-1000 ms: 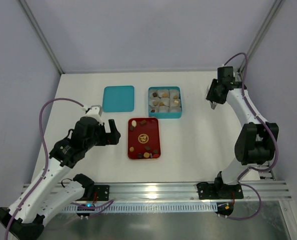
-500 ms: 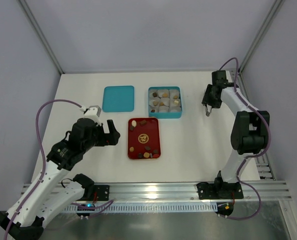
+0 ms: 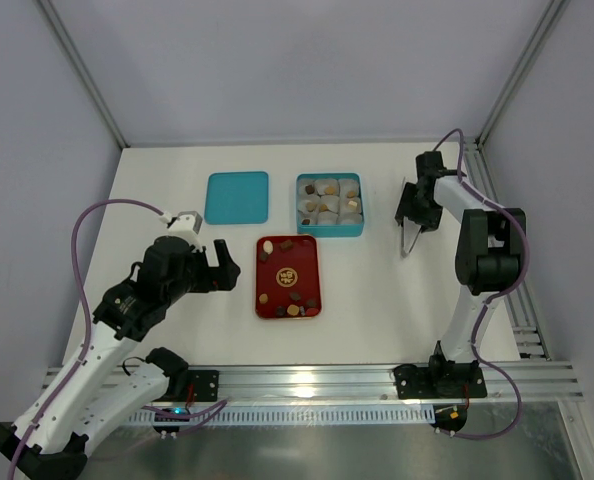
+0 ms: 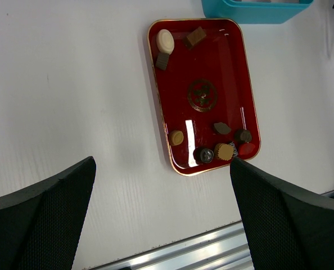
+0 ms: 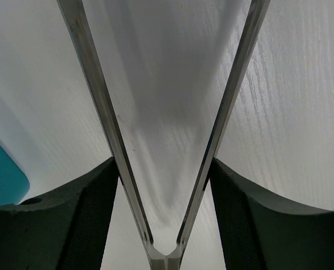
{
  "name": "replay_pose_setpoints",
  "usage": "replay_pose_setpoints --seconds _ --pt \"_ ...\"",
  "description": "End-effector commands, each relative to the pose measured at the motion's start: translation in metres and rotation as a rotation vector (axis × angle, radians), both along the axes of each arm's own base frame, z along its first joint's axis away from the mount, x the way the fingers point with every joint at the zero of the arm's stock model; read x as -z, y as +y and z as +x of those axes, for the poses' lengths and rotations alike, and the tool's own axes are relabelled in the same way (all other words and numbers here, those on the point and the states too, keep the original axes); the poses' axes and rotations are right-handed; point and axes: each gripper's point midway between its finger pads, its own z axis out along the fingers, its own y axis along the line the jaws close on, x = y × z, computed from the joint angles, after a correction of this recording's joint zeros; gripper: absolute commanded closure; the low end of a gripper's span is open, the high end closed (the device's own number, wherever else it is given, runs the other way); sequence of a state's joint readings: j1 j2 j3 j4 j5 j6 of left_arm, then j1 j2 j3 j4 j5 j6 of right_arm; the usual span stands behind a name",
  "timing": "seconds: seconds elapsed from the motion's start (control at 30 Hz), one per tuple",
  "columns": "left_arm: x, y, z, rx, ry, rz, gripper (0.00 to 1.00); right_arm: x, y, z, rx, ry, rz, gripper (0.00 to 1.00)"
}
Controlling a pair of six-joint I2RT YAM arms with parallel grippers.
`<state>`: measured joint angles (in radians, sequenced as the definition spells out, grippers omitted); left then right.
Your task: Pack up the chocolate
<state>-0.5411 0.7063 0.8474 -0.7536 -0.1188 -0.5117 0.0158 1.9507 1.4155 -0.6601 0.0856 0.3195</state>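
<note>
Several small pieces of chocolate [image 3: 289, 290] lie on a red tray [image 3: 273, 270]; in the left wrist view a cream oval [image 4: 165, 39] and brown pieces [image 4: 224, 151] rest on the red tray [image 4: 212, 62]. My left gripper [image 3: 225, 268] hovers open just left of the tray, and its fingers [image 4: 37, 219] frame the tray's near end. My right gripper [image 3: 413, 218] is right of the teal box [image 3: 329, 231], opening with metal tongs [image 3: 407, 240] between its fingers. The tongs' [image 5: 105, 124] arms splay in a V between my pads [image 5: 77, 214]; their tips are out of the wrist view.
The teal box holds pale paper cups [image 3: 327, 187], some with chocolate in them. A teal lid [image 3: 237, 197] lies flat to its left. The metal rail [image 3: 307, 380] runs along the table's near edge. White walls close the back and sides.
My right gripper has swung left and down toward the table with the tongs, whose arms now hang lower and spread wider. The left arm shifted only slightly.
</note>
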Motion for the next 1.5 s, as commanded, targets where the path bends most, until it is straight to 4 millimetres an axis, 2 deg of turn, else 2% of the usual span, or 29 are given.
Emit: replay_pose_setpoints --seconds 0.0,0.27,0.5,0.63,0.83,0.97,1.07,1.1,1.17,1.2,1.23,1.27,1.37,1.4,1.43,1.47 --pt "-0.007 -0.001 0.003 0.009 -0.036 -0.003 0.0 -0.003 0.001 0.003 0.0 -0.011 0.007 0.33" --pt "-0.006 -0.001 0.003 0.007 -0.033 -0.002 0.0 0.007 0.002 0.001 0.006 0.013 0.018 0.27" --pt "-0.006 -0.001 0.003 0.008 -0.032 -0.003 0.0 0.011 0.001 -0.001 0.011 0.025 0.014 0.26" --pt "-0.007 -0.001 0.003 0.01 -0.036 -0.006 0.0 0.007 0.0 -0.003 0.014 0.023 0.008 0.23" --pt "-0.008 -0.002 0.003 0.012 -0.039 -0.007 0.0 -0.014 0.0 -0.009 0.026 0.002 0.013 0.14" --pt "-0.006 0.001 0.006 -0.01 -0.035 0.008 0.0 -0.039 0.004 -0.016 0.043 -0.051 0.04 0.1" --pt "-0.007 0.004 0.008 -0.028 -0.034 0.019 0.0 -0.066 0.006 -0.023 0.053 -0.125 0.057 0.1" --pt "-0.01 0.007 0.01 -0.044 -0.039 0.029 0.0 -0.086 0.007 -0.024 0.052 -0.183 0.063 0.09" --pt "-0.012 0.012 0.014 -0.084 -0.031 0.045 0.0 -0.101 0.012 -0.029 0.039 -0.233 0.093 0.1" --pt "-0.009 0.014 0.021 -0.117 -0.011 0.071 0.0 -0.116 0.018 -0.034 0.02 -0.282 0.104 0.09" --pt "-0.022 0.014 0.028 -0.14 -0.026 0.07 0.0 -0.122 0.03 -0.037 -0.018 -0.3 0.143 0.09" --pt "-0.023 0.016 0.033 -0.162 -0.015 0.084 0.0 -0.128 0.036 -0.038 -0.04 -0.319 0.153 0.09" --pt "-0.038 0.015 0.066 -0.239 -0.02 0.11 0.0 -0.156 0.072 -0.036 -0.138 -0.395 0.221 0.09" --pt "-0.026 0.014 0.082 -0.268 0.018 0.15 0.0 -0.161 0.091 -0.036 -0.185 -0.405 0.241 0.1" --pt "-0.039 0.011 0.095 -0.283 0.001 0.132 0.0 -0.166 0.104 -0.035 -0.222 -0.416 0.26 0.09" --pt "-0.034 0.017 0.108 -0.319 0.029 0.132 0.0 -0.179 0.113 -0.031 -0.244 -0.441 0.276 0.1"
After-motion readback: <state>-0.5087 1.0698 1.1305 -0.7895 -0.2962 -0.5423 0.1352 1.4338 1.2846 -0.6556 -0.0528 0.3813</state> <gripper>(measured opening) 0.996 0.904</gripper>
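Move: Already between the right hand's fingers, the tongs hang just over bare table, its surface about 3 cm below. The box of paper cups is some 22 cm to that hand's left and 3 cm farther out; the red tray 32 cm left and 16 cm back. From the left hand, about 20 cm up, the teal lid lies some 25 cm ahead and 6 cm left, the box 24 cm ahead and 20 cm right. Lowering the held tongs another centimetre or so, the right hand opens its fingers to let go of them on the table, then backs off a little and climbs quickly, some 16 cm, veering left late as the fingers tip up about 20 degrees. Only near the end does the empty, open left hand set off, about 5 cm forward and slightly up towards the teal lid. ##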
